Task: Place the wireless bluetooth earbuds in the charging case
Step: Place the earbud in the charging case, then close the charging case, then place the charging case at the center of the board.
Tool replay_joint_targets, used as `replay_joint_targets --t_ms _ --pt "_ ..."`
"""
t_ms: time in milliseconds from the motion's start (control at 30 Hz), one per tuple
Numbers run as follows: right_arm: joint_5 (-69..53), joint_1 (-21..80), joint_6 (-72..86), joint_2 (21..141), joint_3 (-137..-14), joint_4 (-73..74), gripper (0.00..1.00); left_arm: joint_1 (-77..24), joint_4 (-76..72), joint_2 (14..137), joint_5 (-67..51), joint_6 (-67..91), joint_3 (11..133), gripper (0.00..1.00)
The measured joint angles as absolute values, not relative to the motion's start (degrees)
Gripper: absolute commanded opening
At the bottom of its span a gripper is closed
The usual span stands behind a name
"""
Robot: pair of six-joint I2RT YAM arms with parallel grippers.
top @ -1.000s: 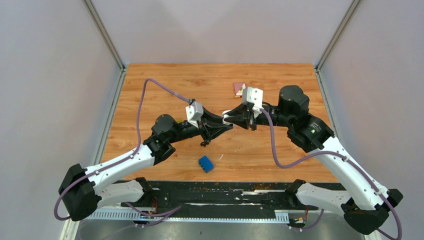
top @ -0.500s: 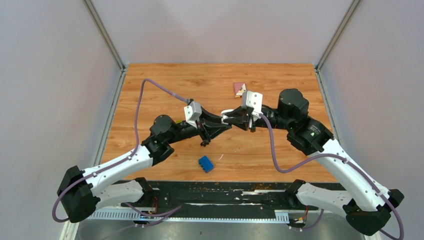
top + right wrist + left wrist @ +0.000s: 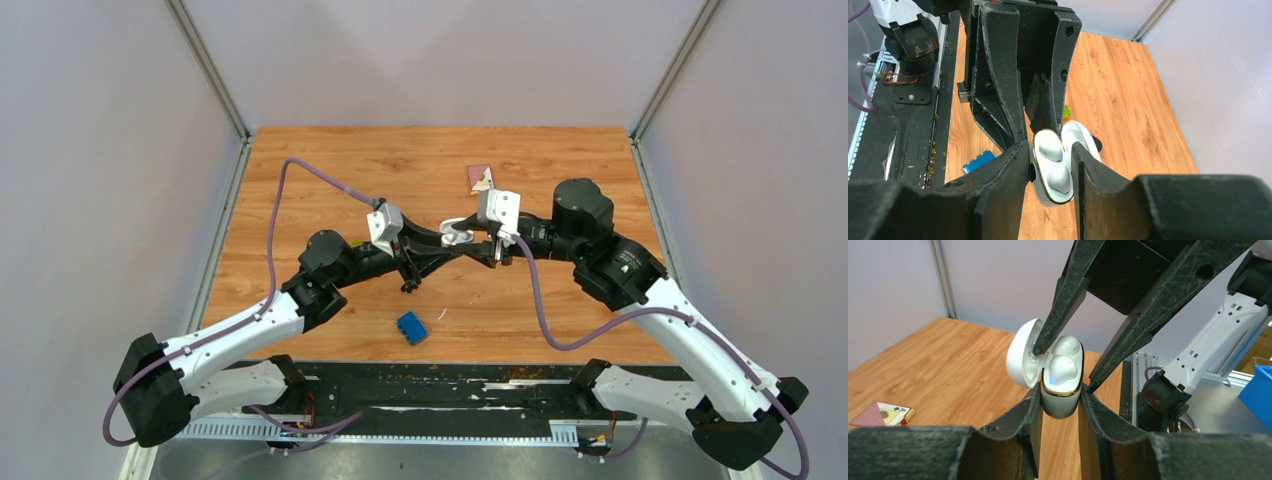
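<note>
A white charging case [image 3: 1060, 399] with a gold rim is held upright above the table, my left gripper [image 3: 1060, 402] shut on its body. Its lid [image 3: 1023, 352] hangs open to one side. Two white wireless bluetooth earbuds [image 3: 1064, 367] sit side by side in its wells, also in the right wrist view as earbuds [image 3: 1054, 165]. My right gripper [image 3: 1049, 155] comes from the opposite side, open, with one finger on each side of the case [image 3: 1050, 192]. From above, the lid [image 3: 455, 234] shows white where both grippers meet.
A blue block [image 3: 411, 327] lies on the wooden table near the front, with a small white scrap [image 3: 442, 313] beside it. A patterned card packet [image 3: 479, 177] lies farther back. A small dark object [image 3: 1096, 144] shows behind the lid. Grey walls enclose the table.
My right gripper has stayed at the case and its jaws have widened. The left gripper has kept its hold on the case, shifting only slightly.
</note>
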State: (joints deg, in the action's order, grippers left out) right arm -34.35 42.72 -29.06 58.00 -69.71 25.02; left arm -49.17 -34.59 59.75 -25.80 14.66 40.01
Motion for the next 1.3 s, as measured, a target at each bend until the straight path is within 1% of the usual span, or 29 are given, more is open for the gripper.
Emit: replay_joint_targets --t_ms 167,300,367,400,467,500,533,700,833,1100,1200,1300 --pt "-34.2 42.74 -29.71 58.89 -73.23 29.78 0.41 -49.15 -35.64 59.48 -25.58 14.63 39.79 0.04" --pt "-35.27 42.74 -29.74 59.51 -77.84 34.06 0.49 -49.17 -36.03 59.2 -25.61 14.61 39.75 0.04" --pt "-36.45 42.72 -29.85 59.59 -80.53 36.47 0.59 -49.17 -35.94 59.07 -25.61 14.41 39.68 0.04" --pt "-37.06 42.74 -30.13 59.59 -81.87 37.85 0.66 -49.17 -35.79 59.02 -25.61 14.24 39.68 0.04" --pt "-37.87 42.74 -30.85 59.59 -84.03 40.42 0.84 -49.17 -35.51 58.92 -25.61 13.85 39.66 0.04" --pt "-38.09 42.74 -31.33 59.59 -84.58 41.34 0.91 -49.17 -35.27 58.81 -25.63 13.56 39.66 0.04" --pt "-38.09 42.74 -32.1 60.03 -85.49 43.22 0.94 -49.17 -34.92 58.7 -25.63 13.32 39.66 0.04" --pt "-37.91 42.74 -35.16 65.1 -89.06 51.81 0.98 -49.17 -31.33 57.36 -25.91 10.72 39.03 0.03" --pt "-36.86 42.72 -36.16 69.76 -88.14 55.57 0.98 -49.19 -26.17 55.92 -26.74 7.46 38.92 0.03" --pt "-36.47 43.29 -36.38 71.26 -87.09 57.41 0.97 -49.23 -22.46 53.78 -25.85 5.69 38.06 0.04" --pt "-36.23 44.27 -36.47 71.2 -86.26 57.41 0.98 -49.25 -22.52 53.95 -23.68 6.7 38.02 0.04" --pt "-33.45 44.56 -35.92 70.89 -85.06 56.86 1.0 -49.34 -21.76 54.89 -20.08 7.51 38.06 0.04"
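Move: The right fingers straddle the earbud-filled case. The open lid, next to be shut, lies about 3 cm ahead of the right hand and 1 cm left, about level; the case body is some 2 cm left and 1 cm below. The blue block lies on the table, roughly 6 cm back, 7 cm left and 33 cm below. From the left hand, gripping the case's base, the lid is about 3 cm ahead, 3 cm right and 1 cm above. The right hand's forward finger comes free from between lid and case body and ends against the outside of the lid: the hand opens wide while lifting some 4 cm and drawing back 3, then sinks about 10 cm, fingers tipping down some 25 degrees. The left hand keeps its pinch on the case, lowering it about 4 cm and easing 2 cm to the left, with a small forward turn last. ##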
